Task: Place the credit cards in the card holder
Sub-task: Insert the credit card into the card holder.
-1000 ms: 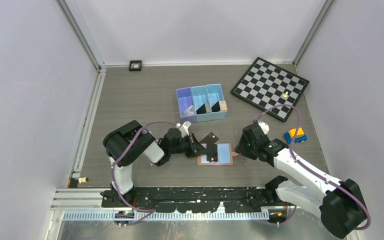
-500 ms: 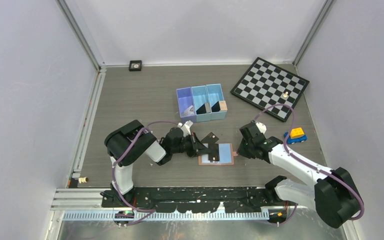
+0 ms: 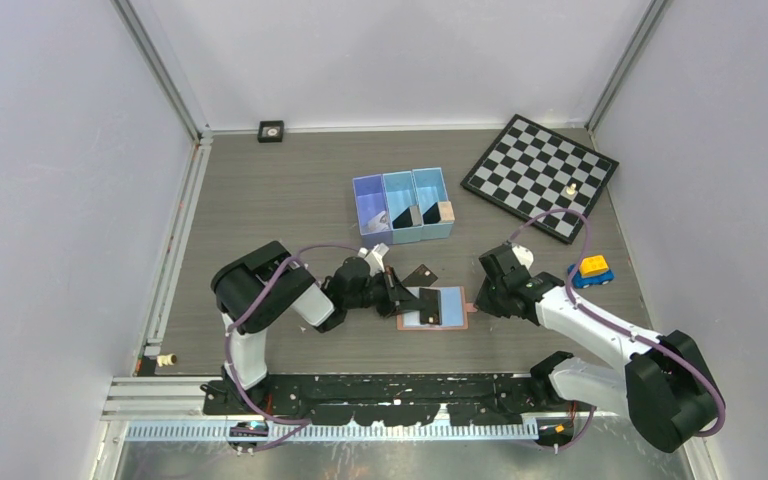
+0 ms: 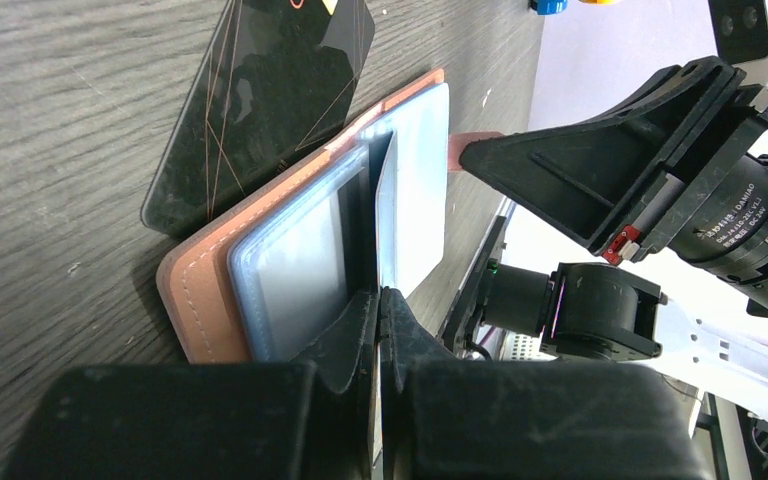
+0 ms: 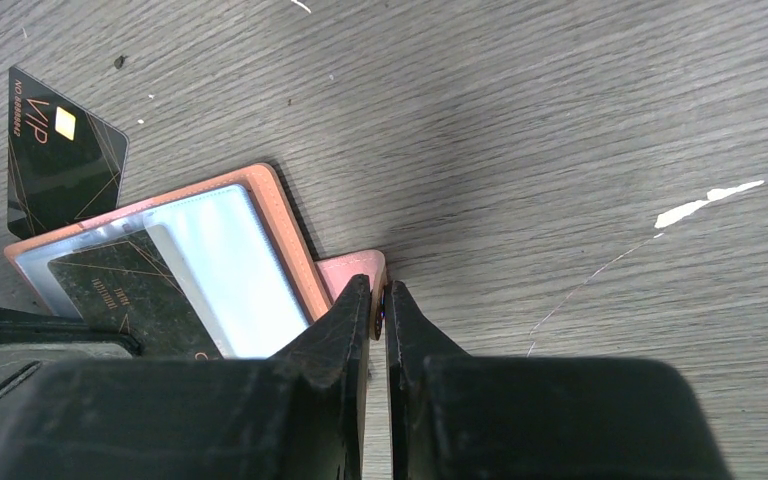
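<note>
The card holder (image 3: 450, 308) lies open on the table, salmon-tan outside (image 4: 200, 300) with a light blue lining (image 5: 225, 265). My left gripper (image 3: 398, 300) (image 4: 380, 295) is shut on a black credit card (image 5: 125, 290), held edge-on with its far end inside the holder's clear sleeve. A second black credit card (image 3: 420, 275) (image 4: 270, 100) (image 5: 60, 165) lies flat on the table, partly under the holder's far edge. My right gripper (image 3: 482, 302) (image 5: 380, 292) is shut on the holder's snap tab (image 5: 352, 272) at its right side.
A three-compartment blue bin (image 3: 405, 190) stands behind the holder, with dark cards and a small tan block (image 3: 447, 211) inside. A chessboard (image 3: 540, 175) lies at the back right. A yellow and blue toy (image 3: 590, 270) sits right of my right arm.
My right arm has come down slightly, and its gripper stays on the snap tab. My left gripper has edged slightly right with the card.
</note>
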Robot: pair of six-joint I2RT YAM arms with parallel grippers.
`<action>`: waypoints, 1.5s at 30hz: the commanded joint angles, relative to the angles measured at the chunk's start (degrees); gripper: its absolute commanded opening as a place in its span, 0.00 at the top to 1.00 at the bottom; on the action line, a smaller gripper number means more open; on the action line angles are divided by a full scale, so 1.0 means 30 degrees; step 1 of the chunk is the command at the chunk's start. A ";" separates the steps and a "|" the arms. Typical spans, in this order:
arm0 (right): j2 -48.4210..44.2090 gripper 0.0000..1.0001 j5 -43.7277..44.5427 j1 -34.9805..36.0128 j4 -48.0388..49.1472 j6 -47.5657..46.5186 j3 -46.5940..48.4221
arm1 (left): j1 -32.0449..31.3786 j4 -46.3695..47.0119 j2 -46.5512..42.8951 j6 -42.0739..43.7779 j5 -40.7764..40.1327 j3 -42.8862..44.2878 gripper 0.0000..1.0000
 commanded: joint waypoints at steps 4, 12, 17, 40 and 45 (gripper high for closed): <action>-0.0107 0.91 0.0053 -0.0035 0.0659 0.0360 -0.0104 | -0.0218 0.0399 0.0414 -0.0195 -0.0431 -0.0122 1.00; -0.0184 0.92 -0.0153 0.0004 0.0702 0.0490 -0.0224 | -0.0600 0.0879 0.1111 -0.0278 -0.0691 0.0499 1.00; -0.0208 0.92 -0.0303 -0.0020 0.0935 0.0665 -0.0341 | -0.0845 0.0460 0.1429 -0.0141 -0.0836 0.1020 1.00; -0.0875 0.99 0.0309 -0.0016 0.0805 0.0752 -0.0551 | -0.2012 -0.9122 -0.0606 0.3899 -0.3332 0.3938 0.83; -0.1043 1.00 0.0706 -0.0032 0.0434 0.0649 -0.0518 | -0.2146 -1.1945 -0.1428 0.5339 -0.3456 0.4965 0.73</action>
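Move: The left hand already pinches a credit card by its left edge; the right-hand pocket of the open card holder lies about 8 cm to its right, 1 cm back and 1 cm lower. The loose card lies some 6 cm ahead of the left hand, the holder's strap about 13 cm to its right and 1 cm back. From the right hand, already on that strap, the pocket is roughly 6 cm to the left, level front to back. Left hand slides the pinched card about 4 cm right into the pocket, then opens; right keeps the strap pinched. ##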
